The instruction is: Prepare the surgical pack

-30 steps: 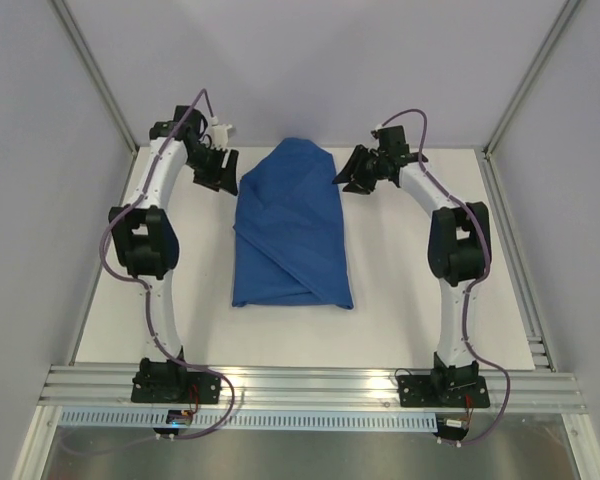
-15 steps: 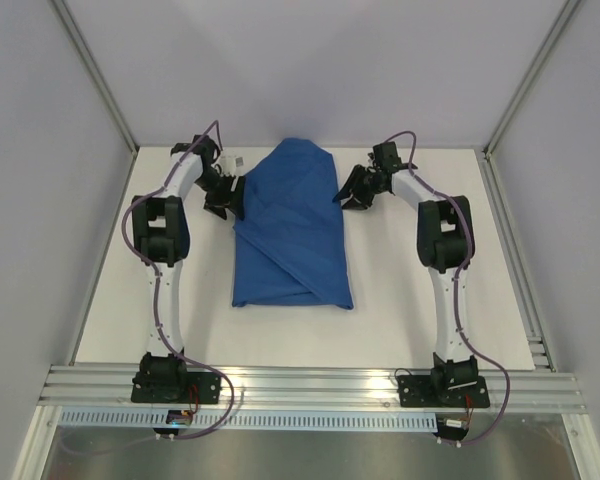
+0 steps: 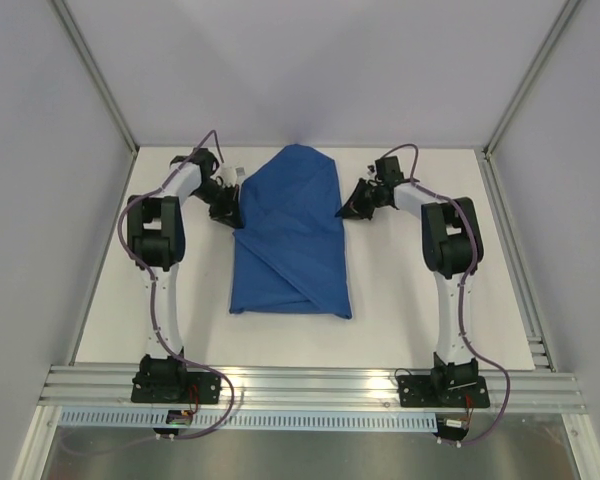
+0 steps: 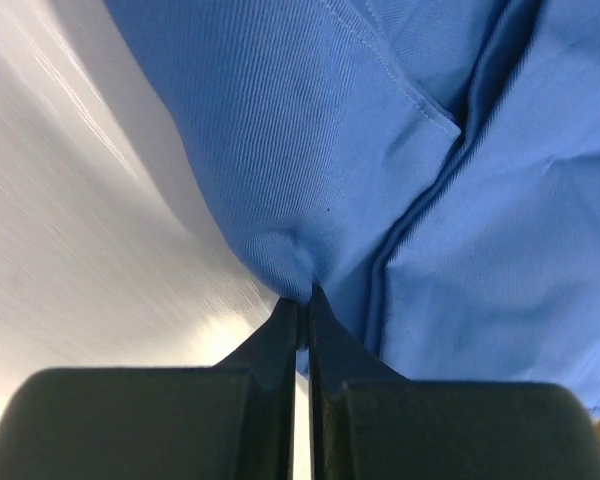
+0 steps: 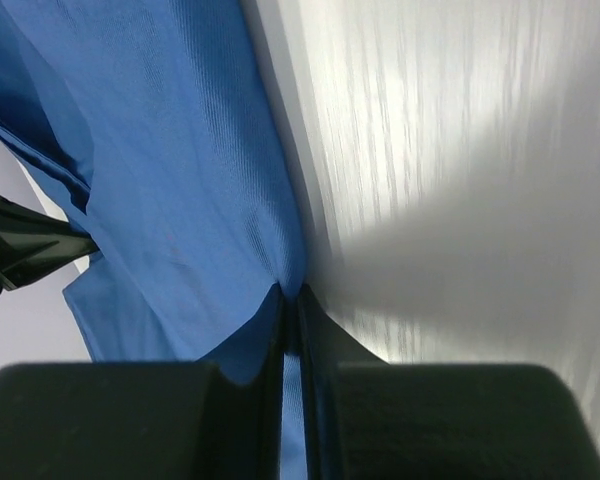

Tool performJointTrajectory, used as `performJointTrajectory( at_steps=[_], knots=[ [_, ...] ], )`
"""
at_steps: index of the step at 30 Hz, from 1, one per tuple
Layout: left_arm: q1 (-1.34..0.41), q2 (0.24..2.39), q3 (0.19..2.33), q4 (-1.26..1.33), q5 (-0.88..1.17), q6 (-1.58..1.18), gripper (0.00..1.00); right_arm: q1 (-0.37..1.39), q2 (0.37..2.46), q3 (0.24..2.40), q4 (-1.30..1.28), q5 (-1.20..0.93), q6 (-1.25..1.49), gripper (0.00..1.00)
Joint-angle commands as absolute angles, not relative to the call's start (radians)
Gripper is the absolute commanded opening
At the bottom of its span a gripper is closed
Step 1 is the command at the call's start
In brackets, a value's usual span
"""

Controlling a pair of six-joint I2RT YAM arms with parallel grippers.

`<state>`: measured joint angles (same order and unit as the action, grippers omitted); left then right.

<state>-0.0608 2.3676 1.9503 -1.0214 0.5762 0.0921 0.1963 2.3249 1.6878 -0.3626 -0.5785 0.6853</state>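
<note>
The surgical pack (image 3: pixel 290 235) lies in the middle of the white table as a folded royal-blue cloth bundle, pointed at its far end. My left gripper (image 3: pixel 231 209) is shut on the bundle's left edge near the far end. In the left wrist view the blue cloth (image 4: pixel 380 150) is pinched between the black fingertips of that gripper (image 4: pixel 304 292). My right gripper (image 3: pixel 347 207) is shut on the bundle's right edge, opposite the left one. The right wrist view shows its jaws (image 5: pixel 291 290) closed on a fold of blue cloth (image 5: pixel 170 160). What the bundle holds is hidden.
The white table (image 3: pixel 400 300) ends at aluminium rails (image 3: pixel 310 385) along the near edge, where both arm bases are bolted. Grey walls and corner posts (image 3: pixel 95 80) enclose the far side and both flanks.
Both grippers have moved in to the sides of the bundle and closed on its cloth edges. The bundle's near left corner has shifted slightly.
</note>
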Motion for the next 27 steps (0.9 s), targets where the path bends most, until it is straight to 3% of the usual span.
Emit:
performJointTrajectory(
  at_steps=[1, 7, 8, 10, 12, 13, 15, 21, 27],
  knots=[
    [-0.066, 2.245, 1.8, -1.013, 0.6, 0.109, 0.0, 0.218, 2.223, 1.591, -0.417, -0.609, 0.638, 0.0],
    [-0.066, 2.102, 1.577, -1.012, 0.615, 0.149, 0.0, 0.218, 2.096, 1.424, -0.469, -0.667, 0.562, 0.03],
    [-0.066, 2.088, 1.557, -1.012, 0.626, 0.158, 0.0, 0.215, 2.086, 1.407, -0.479, -0.673, 0.551, 0.14],
    [-0.066, 2.071, 1.543, -1.009, 0.621, 0.169, 0.1, 0.207, 2.082, 1.397, -0.489, -0.69, 0.535, 0.31],
    [-0.066, 2.086, 1.595, -1.005, 0.582, 0.167, 0.25, 0.198, 2.106, 1.431, -0.498, -0.684, 0.531, 0.42],
    [-0.066, 2.1, 1.624, -1.008, 0.566, 0.161, 0.25, 0.19, 2.121, 1.462, -0.506, -0.675, 0.529, 0.44],
    [-0.064, 2.131, 1.724, -1.011, 0.54, 0.147, 0.3, 0.187, 2.181, 1.578, -0.538, -0.643, 0.516, 0.45],
    [-0.066, 2.298, 1.971, -1.066, 0.522, 0.121, 0.32, 0.187, 2.403, 1.912, -0.614, -0.594, 0.528, 0.45],
    [-0.066, 2.402, 2.046, -1.084, 0.515, 0.114, 0.33, 0.186, 2.543, 2.094, -0.618, -0.603, 0.606, 0.42]
  ],
)
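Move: Both hands already pinch the folded blue cloth by its opposite side edges. Its middle lies about 10 cm right and 1 cm back of the left hand, and about 10 cm left and 5 cm back of the right, barely below them. From the left hand, the near edge's middle is roughly 23 cm back and 10 cm right, the far corner some 22 cm ahead and 11 cm right. Both hands drag the pinched cloth back about 9 cm, part-open, then return forward 10–12 cm along its sides. ##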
